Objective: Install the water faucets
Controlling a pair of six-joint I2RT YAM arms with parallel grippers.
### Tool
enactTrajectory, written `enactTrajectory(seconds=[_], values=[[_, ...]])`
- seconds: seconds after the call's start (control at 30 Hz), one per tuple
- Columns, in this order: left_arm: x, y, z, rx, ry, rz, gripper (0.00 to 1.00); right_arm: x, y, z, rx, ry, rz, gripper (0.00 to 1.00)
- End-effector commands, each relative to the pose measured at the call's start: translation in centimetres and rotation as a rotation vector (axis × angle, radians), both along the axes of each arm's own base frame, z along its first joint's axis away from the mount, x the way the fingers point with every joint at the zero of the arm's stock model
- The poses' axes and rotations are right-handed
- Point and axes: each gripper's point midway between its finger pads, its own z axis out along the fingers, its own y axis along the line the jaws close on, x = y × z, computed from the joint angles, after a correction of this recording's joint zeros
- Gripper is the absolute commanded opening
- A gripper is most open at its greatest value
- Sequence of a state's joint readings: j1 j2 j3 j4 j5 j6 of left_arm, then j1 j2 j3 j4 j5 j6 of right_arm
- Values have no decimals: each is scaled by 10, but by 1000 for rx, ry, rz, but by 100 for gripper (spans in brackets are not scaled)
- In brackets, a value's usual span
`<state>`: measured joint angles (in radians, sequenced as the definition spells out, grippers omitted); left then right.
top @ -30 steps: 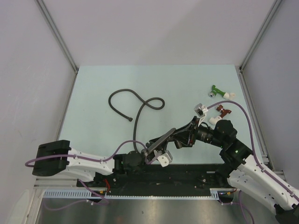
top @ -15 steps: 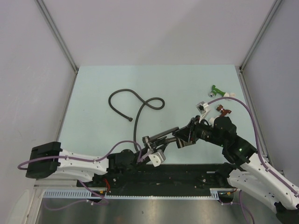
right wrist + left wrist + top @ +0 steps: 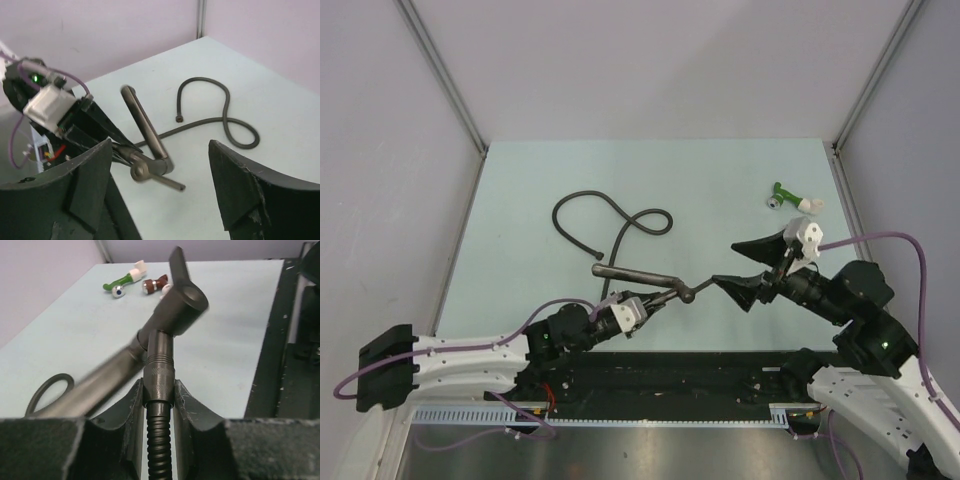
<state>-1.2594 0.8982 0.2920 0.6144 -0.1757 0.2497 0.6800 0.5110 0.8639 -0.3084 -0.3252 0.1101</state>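
Note:
The water faucet (image 3: 640, 275) is a slim dark metal piece held well above the table, its long arm pointing left. My left gripper (image 3: 642, 303) is shut on the knurled stem (image 3: 159, 375) under the faucet body (image 3: 176, 307), and a ribbed hose runs down between the jaws. The right gripper (image 3: 747, 268) stands open just to the right of the faucet body, touching nothing. In the right wrist view the faucet (image 3: 147, 127) lies ahead, between the wide-spread fingers (image 3: 95, 170).
A black flexible hose (image 3: 620, 222) loops over the middle of the table. A green fitting (image 3: 783, 192) lies at the back right, with a dark-red fitting (image 3: 155, 285) beside it in the left wrist view. Dark base rails run along the near edge (image 3: 720, 375).
The right gripper has let go of the faucet, opened wide and drawn back to the right. The left gripper kept its hold, and the faucet's arm swung round to point left.

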Motion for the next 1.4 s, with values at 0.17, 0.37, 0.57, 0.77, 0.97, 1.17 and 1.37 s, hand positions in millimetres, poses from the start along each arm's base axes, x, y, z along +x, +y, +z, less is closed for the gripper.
enactTrajectory(seconds=[0.17,0.37,0.57,0.77,0.97,1.17,1.37], values=[[-30,3,60,-209,50,-212,0,-23,-6,-18,-281,-336,171,84],[-37,13,74,-227,30,-247,0,-46,7,-23,-284,-382,344,84],[-45,19,89,-264,9,-281,0,-53,21,-40,-304,-332,461,78],[-44,23,107,-299,-18,-268,0,-50,37,-57,-299,-306,485,78],[-22,31,133,-372,-49,-141,0,-47,53,-85,-243,-279,470,78],[-11,32,163,-419,-78,-88,0,-46,69,-96,-111,-288,429,80],[-4,30,180,-462,-72,-57,0,-38,73,-109,84,-299,340,83]])
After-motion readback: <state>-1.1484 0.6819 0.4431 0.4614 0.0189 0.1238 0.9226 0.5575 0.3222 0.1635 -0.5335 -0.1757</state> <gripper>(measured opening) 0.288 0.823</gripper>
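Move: The right hand, open and empty, has the faucet body about 8 cm to its left, level with it front to back and some 12 cm lower; the faucet's spout tip is another 16 cm farther left and 3 cm farther out. On the table, the loose hose end lies roughly 17 cm ahead and 27 cm left of this hand, 34 cm down. From the left hand, the faucet body is about 5 cm to the right and 4 cm up. The left fingers keep their pinch on the hose at the faucet's stem; that hand eases back about 4 cm while rising, then comes forward again and climbs faster, ending some 10 cm higher. The open right hand sinks about 15 cm towards the faucet, drawing back about 5 cm at first and then swinging left about 7 cm, turning some 25 degrees counter-clockwise; no contact is visible as its fingers come close to the spout. ##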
